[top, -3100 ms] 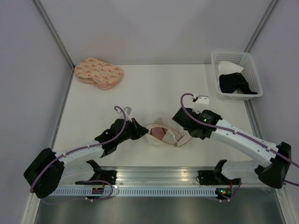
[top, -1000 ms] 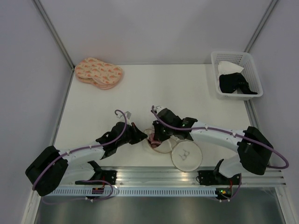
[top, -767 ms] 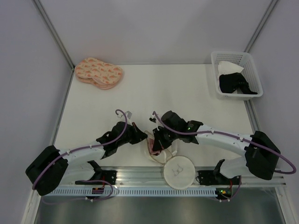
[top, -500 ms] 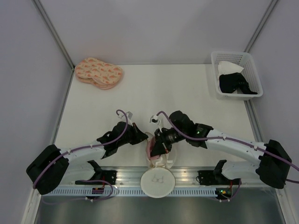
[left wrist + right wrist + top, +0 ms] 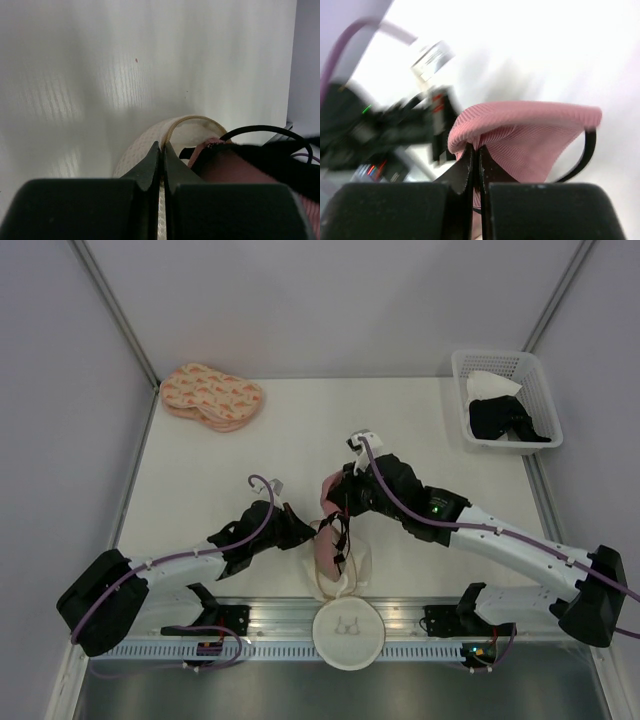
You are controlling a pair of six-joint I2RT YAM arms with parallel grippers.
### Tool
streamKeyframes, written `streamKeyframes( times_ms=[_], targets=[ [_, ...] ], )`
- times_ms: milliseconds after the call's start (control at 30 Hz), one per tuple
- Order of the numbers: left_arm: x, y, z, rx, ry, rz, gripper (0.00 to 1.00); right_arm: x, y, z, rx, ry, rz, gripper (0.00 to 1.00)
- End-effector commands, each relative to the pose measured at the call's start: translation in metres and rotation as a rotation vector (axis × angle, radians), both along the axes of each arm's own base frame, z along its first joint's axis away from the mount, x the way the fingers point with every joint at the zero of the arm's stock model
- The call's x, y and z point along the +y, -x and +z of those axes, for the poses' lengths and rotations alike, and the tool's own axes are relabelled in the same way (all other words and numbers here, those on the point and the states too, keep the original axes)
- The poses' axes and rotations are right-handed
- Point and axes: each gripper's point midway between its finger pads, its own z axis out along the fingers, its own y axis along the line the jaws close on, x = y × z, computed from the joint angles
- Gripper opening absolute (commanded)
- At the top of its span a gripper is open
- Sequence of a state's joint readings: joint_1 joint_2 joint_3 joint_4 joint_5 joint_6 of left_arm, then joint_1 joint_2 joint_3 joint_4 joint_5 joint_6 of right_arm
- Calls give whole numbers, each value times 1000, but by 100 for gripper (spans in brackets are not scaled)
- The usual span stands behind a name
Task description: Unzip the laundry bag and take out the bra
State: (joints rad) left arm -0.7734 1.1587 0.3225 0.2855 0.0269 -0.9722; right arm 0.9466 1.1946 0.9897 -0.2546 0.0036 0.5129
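Note:
The laundry bag [image 5: 352, 568] lies open near the table's front edge, and its round cream face with the small drawing [image 5: 348, 632] hangs over the front rail. My left gripper [image 5: 308, 530] is shut on the bag's mesh rim [image 5: 142, 147] by the zipper edge. My right gripper [image 5: 336, 498] is shut on the pink bra [image 5: 325, 545], holding it above the bag. One end of the bra still trails into the opening. In the right wrist view the ribbed pink fabric [image 5: 530, 135] folds over my shut jaws, with a dark strap [image 5: 585, 150] looping beside it. The left wrist view shows the bra [image 5: 235, 167] just right of my fingers.
Peach patterned oval pads [image 5: 212, 395] lie at the back left. A white lattice basket [image 5: 458, 390] at the back right holds a black garment [image 5: 505, 418] and white cloth. The metal rail [image 5: 250, 618] runs along the front edge.
My right gripper has risen and drawn back with the bra, pulling it up out of the bag. The bag's round face swung from the right down over the front rail. The left gripper held still.

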Motion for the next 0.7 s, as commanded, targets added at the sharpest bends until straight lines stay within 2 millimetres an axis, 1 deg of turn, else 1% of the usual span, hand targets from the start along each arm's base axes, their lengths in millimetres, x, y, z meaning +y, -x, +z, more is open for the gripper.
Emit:
streamKeyframes(
  times_ms=[0,33,67,100,133,167,233,267,300,333,367,400,433,467,500,533,567,600,633,667],
  targets=[
    [-4,-8,13,-25,37,19,2,-56,-64,39,-186,43,-440,0],
    [-5,-8,14,-27,40,17,2,-62,-70,44,-201,45,-472,0],
    [-4,-7,14,-25,42,19,2,-69,-80,59,-222,29,-509,0],
    [-4,-7,13,-23,41,18,2,-74,-85,65,-231,40,-526,0],
    [-4,-6,13,-22,43,17,2,-77,-92,66,-235,57,-544,0],
    [-4,-6,14,-25,46,17,2,-85,-103,82,-252,45,-585,0],
    [-5,-6,15,-27,48,14,2,-95,-114,87,-268,91,-627,1],
    [-5,-6,16,-29,51,12,2,-103,-124,103,-287,84,-668,0],
    [-5,-6,19,-32,54,10,2,-109,-129,107,-293,100,-686,1],
    [-5,-5,20,-33,55,10,2,-112,-136,107,-294,121,-705,0],
    [-5,-6,22,-38,57,7,2,-125,-147,120,-303,116,-755,1],
    [-5,-6,23,-38,59,8,2,-133,-154,123,-306,128,-786,0],
    [-5,-5,24,-36,55,7,2,-139,-164,120,-303,154,-816,0],
    [-5,-5,27,-44,58,3,2,-156,-178,131,-308,148,-872,0],
    [-6,-4,29,-44,66,-6,2,-163,-189,122,-289,184,-896,0],
    [-7,-4,32,-47,72,-8,2,-184,-203,131,-294,177,-960,0],
    [-7,-3,32,-48,73,-11,2,-194,-211,130,-285,179,-988,0],
    [-8,-2,34,-47,79,-19,2,-201,-224,130,-279,179,-1015,1],
    [-7,-1,34,-46,78,-19,2,-226,-237,131,-279,179,-1077,0],
    [-7,-1,34,-46,76,-20,2,-238,-245,133,-284,181,-1118,0]
  ],
)
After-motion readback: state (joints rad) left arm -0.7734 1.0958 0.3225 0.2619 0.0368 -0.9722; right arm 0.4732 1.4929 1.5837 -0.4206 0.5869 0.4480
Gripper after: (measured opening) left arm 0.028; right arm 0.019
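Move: The bra, already pinched in the right hand, still trails back towards the laundry bag. The white basket lies about 43 cm ahead of the right hand, 50 cm to its right and 17 cm lower; in it the black cloth is some 37 cm ahead and 50 cm right, the white cloth 48 cm ahead and 46 cm right. The open bag is 6 cm back, 2 cm left and 20 cm below. From the left hand the basket lies roughly 44 cm ahead and 57 cm right, about level. The bra is swept clear of the bag and off towards the basket: the right hand, fingers shut on it throughout, swings about 22 cm forward and nearly as far to the right, climbing some 12 cm and levelling off at the end, while the wrist turns clockwise by over 50 degrees. The left fingers keep their pinch on the bag's zip edge and lift slightly at the end. ##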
